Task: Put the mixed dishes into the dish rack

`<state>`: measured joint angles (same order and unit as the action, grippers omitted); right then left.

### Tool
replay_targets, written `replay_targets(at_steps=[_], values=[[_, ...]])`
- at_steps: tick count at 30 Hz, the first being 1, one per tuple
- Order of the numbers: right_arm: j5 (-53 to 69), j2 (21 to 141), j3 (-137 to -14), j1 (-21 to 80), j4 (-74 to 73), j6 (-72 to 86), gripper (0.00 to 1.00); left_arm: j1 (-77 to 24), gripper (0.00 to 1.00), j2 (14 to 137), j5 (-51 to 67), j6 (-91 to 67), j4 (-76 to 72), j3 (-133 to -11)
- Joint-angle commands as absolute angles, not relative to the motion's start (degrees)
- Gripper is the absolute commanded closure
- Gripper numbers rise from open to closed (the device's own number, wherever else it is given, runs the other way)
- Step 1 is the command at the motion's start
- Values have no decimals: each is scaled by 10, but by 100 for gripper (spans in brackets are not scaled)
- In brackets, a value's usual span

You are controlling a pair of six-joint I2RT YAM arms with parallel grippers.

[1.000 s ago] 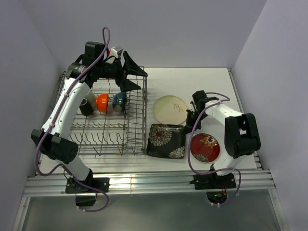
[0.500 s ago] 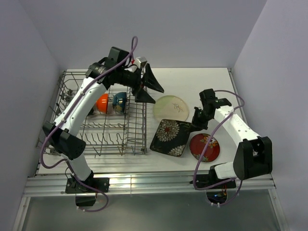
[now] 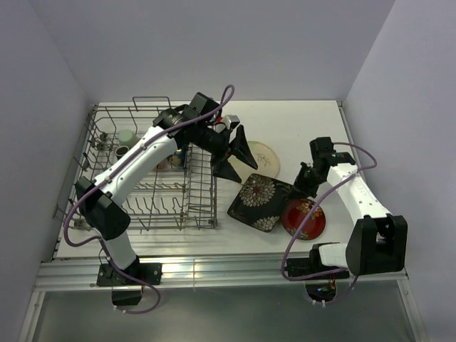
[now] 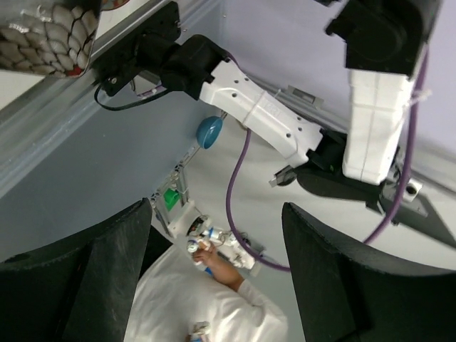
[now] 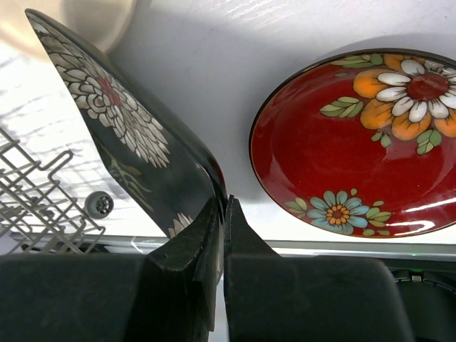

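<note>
My right gripper (image 3: 302,187) (image 5: 222,208) is shut on the rim of the black square floral plate (image 3: 258,202) (image 5: 135,135), which is tilted up off the table. The red floral plate (image 3: 305,219) (image 5: 363,149) lies flat just right of it. My left gripper (image 3: 236,159) (image 4: 214,285) is open and empty, reaching right from over the dish rack (image 3: 203,206). It hovers over the pale green-cream plate (image 3: 265,158), just above the black plate's far-left corner (image 4: 43,35). Two cups (image 3: 125,136) stand in the rack's far-left corner.
The left arm spans the rack and hides most of what lies under it. The rack's right wall (image 5: 35,206) stands close to the black plate's left edge. White table (image 3: 306,121) lies behind the plates. Purple walls close in on three sides.
The left gripper swung right, from above the rack to over the pale plate. The right gripper moved right and up, tilting and turning the black plate with it.
</note>
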<state>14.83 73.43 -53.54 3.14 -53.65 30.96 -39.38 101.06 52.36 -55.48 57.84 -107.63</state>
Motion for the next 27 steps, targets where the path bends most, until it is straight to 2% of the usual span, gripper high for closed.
replay_targets(at_steps=[1,7,14,17,21,23,27], values=[[161,721,-547,14,-536,329,100,-417,21,963,482,-600,542,-1044],[214,701,-524,4,-504,368,100,-468,22,889,325,-697,534,-1001],[272,664,-498,-13,-503,411,100,-545,23,712,121,-859,465,-816],[294,653,-482,-23,-499,423,100,-616,21,661,14,-912,418,-750],[308,643,-469,-17,-504,439,100,-750,21,666,-84,-1058,359,-690],[322,646,-468,-16,-503,446,100,-758,21,689,-83,-1079,345,-677],[335,666,-490,-3,-499,453,100,-801,25,701,-188,-1141,332,-665]])
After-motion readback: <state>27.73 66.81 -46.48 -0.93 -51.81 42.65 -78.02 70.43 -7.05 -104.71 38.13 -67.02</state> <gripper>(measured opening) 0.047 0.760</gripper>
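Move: The flower plate, held at its right corner by the right gripper, lies about 25 cm below the open left hand, some 4 cm to its right and 2 cm back. From the left hand, the cream plate is 10 cm ahead, 2 cm right; the rack's right side is 11 cm left, 6 cm ahead. The flower plate's middle is 9 cm left and 3 cm back of the right hand; the red plate is 5 cm right, 6 cm back, on the table. Swinging back about 14 cm from above the flower plate to its near side, the empty left hand stays fairly high at first, then sinks steeply, ending some 8 cm lower. It turns about 35 degrees counter-clockwise, fingers wide open. The right hand keeps its pinch on the plate's right corner, easing 2 or 3 cm left and back while rolling its left side up and turning slightly clockwise. ##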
